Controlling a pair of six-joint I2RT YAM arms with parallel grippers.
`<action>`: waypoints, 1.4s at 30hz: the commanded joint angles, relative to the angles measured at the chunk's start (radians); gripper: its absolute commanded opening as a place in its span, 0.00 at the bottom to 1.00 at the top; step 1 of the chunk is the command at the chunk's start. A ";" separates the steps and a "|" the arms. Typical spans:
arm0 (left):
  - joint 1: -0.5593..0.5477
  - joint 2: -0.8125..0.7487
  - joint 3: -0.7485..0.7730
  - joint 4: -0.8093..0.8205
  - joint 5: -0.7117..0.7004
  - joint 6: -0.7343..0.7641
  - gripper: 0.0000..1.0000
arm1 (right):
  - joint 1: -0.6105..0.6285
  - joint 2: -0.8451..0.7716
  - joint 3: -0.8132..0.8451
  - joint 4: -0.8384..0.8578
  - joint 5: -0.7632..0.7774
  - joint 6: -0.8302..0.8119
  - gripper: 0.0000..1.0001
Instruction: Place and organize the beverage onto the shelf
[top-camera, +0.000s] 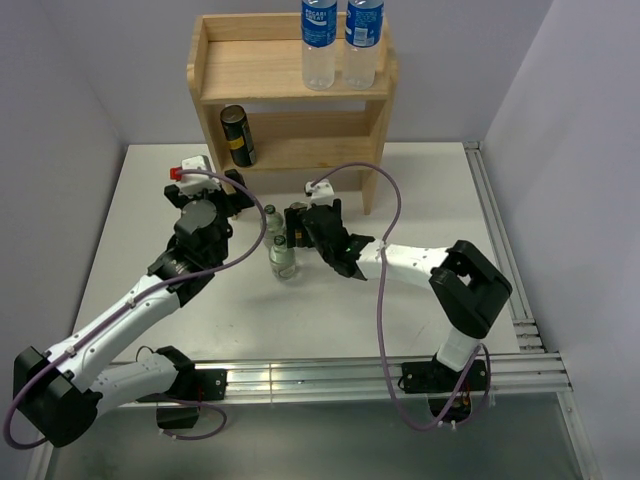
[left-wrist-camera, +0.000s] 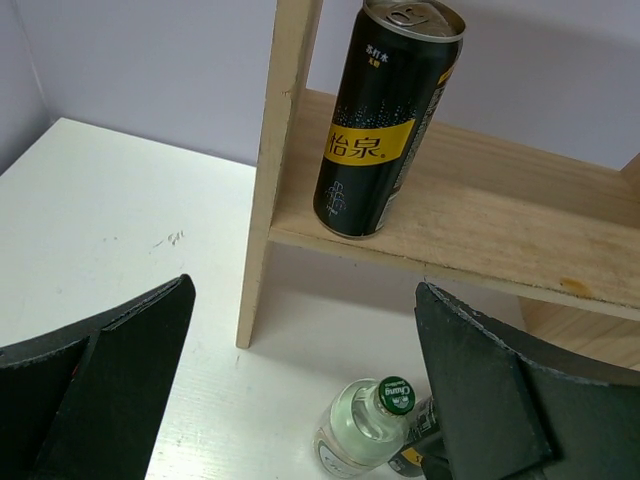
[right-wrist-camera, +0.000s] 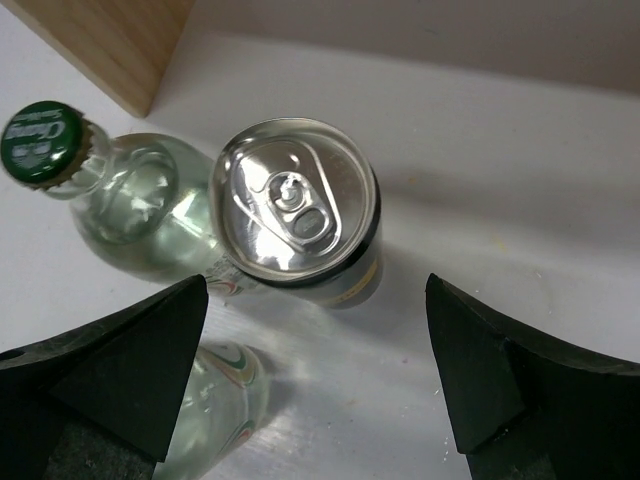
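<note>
The wooden shelf (top-camera: 290, 85) stands at the back of the table. Two blue-labelled plastic bottles (top-camera: 319, 45) stand on its top tier. One dark silver-topped can (left-wrist-camera: 385, 120) stands on the lower tier at the left. A second can (right-wrist-camera: 295, 205) stands upright on the table, just ahead of my open right gripper (right-wrist-camera: 315, 370) and outside its fingers. Two clear glass bottles stand beside it: one green-capped (right-wrist-camera: 130, 195), the other (right-wrist-camera: 215, 400) partly under my left-hand finger. My left gripper (left-wrist-camera: 305, 380) hangs open and empty high up, to the left of the green-capped bottle (left-wrist-camera: 365, 430), facing the shelf.
The shelf's left side panel (left-wrist-camera: 275, 170) reaches the table right in front of the left gripper. Grey walls close the table in at the back and on both sides. A metal rail (top-camera: 500, 240) runs along the right edge.
</note>
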 joint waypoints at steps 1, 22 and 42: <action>-0.008 -0.033 -0.006 0.030 -0.011 -0.006 0.99 | -0.025 0.019 0.047 0.048 -0.008 -0.013 0.96; -0.034 -0.047 -0.022 0.059 -0.019 0.014 0.99 | -0.057 0.185 0.056 0.190 -0.014 0.003 0.97; -0.038 -0.027 -0.022 0.074 -0.014 0.018 0.99 | -0.059 0.262 -0.022 0.370 -0.005 0.020 0.90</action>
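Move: The black can still on the table stands about 6 cm ahead of the right hand and 3 cm to its left, its middle some 7 cm lower. One glass bottle stands level with the can and about 7 cm to the can's left; the nearer glass bottle is some 8 cm back from the can and 4 cm left of it. From the left hand, the can lies roughly 7 cm ahead, 13 cm to the right and 25 cm below. The table's black can comes between the right hand's open fingers as that hand sinks about 6 cm and reaches some 4 cm forward, slowing as it gets there, with its wrist angle nearly unchanged. The left finger ends up close along the can's side, the right one clear of it; the fingers stay wide, only starting to close at the very end. ##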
